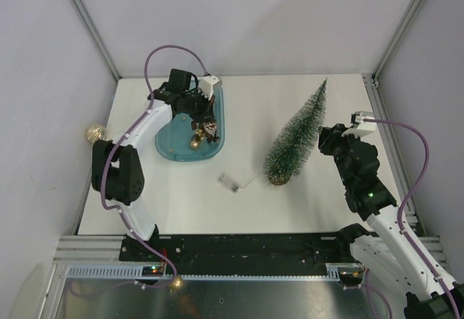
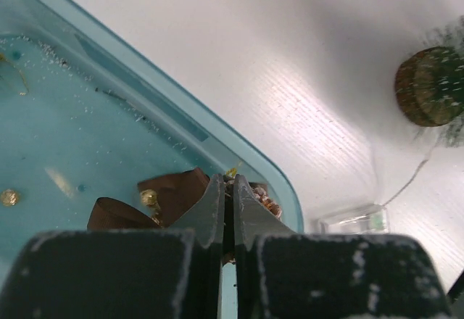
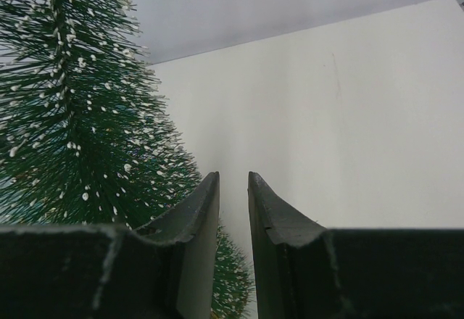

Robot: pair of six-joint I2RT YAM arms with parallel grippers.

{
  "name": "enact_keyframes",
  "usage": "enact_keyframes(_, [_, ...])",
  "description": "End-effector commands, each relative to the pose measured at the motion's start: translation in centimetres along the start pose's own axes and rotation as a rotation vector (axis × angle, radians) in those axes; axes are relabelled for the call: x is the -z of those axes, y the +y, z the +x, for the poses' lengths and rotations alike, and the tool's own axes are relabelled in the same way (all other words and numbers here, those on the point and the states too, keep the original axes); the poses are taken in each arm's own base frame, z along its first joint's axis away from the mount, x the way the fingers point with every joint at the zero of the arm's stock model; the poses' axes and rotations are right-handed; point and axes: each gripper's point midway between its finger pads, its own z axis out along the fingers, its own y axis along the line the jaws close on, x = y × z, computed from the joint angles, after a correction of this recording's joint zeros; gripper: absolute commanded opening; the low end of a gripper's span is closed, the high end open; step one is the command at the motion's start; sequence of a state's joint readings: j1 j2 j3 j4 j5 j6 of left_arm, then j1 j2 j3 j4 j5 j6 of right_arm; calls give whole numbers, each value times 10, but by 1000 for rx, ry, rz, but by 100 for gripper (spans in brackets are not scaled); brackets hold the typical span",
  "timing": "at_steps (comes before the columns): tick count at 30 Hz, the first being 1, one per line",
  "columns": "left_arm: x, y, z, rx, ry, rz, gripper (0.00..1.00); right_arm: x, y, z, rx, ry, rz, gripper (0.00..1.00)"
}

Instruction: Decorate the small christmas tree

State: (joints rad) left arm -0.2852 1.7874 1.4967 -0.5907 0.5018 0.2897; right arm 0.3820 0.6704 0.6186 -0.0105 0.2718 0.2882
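The small christmas tree [image 1: 296, 134] stands upright on the white table on its round brown base [image 1: 279, 179]. My left gripper [image 1: 204, 120] is over the blue tray [image 1: 168, 152], shut on an ornament above brown bell ornaments [image 2: 177, 188] and a pine cone [image 2: 270, 203]. In the left wrist view the left gripper [image 2: 228, 181] pinches something dark, with a yellow loop at its tips. My right gripper [image 1: 328, 139] hovers just right of the tree [image 3: 80, 116]. Seen from the wrist, the right gripper [image 3: 232, 177] stands slightly open and empty.
A clear plastic box [image 1: 229, 182] with a thin wire running to the tree's base lies mid-table. A gold ball [image 1: 196, 143] sits in the tray. A gold bauble [image 1: 93, 133] hangs by the left arm, off the table's left edge. White walls enclose the table.
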Motion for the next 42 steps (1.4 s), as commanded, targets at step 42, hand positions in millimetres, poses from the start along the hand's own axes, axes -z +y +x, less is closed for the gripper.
enact_keyframes(42, [151,-298,-191,-297,-401,797,6,6,9,-17,-37,-50,-33,28])
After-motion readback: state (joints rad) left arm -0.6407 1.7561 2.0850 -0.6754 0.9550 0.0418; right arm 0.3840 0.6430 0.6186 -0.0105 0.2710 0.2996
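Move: The small christmas tree's middle stands some 25 cm to the right of the left hand, roughly 9 cm back and about 3 cm higher. The teal bin's middle lies about 11 cm left, 9 cm ahead and 13 cm below; the clear battery box is about 16 cm back, 4 cm right and 14 cm below. From the right hand the tree's middle is about 8 cm left, 2 cm ahead and 8 cm lower. Still pinching the pinecone-and-bow cluster in its shut fingers, the left hand lifts it some 25 cm from over the bin while carrying it right and back, about 18 and 15 cm, towards the upper left side of the tree. On the way the wrist turns about 45 degrees, swinging the fingers from steeply downward to nearly level, pointing right. ##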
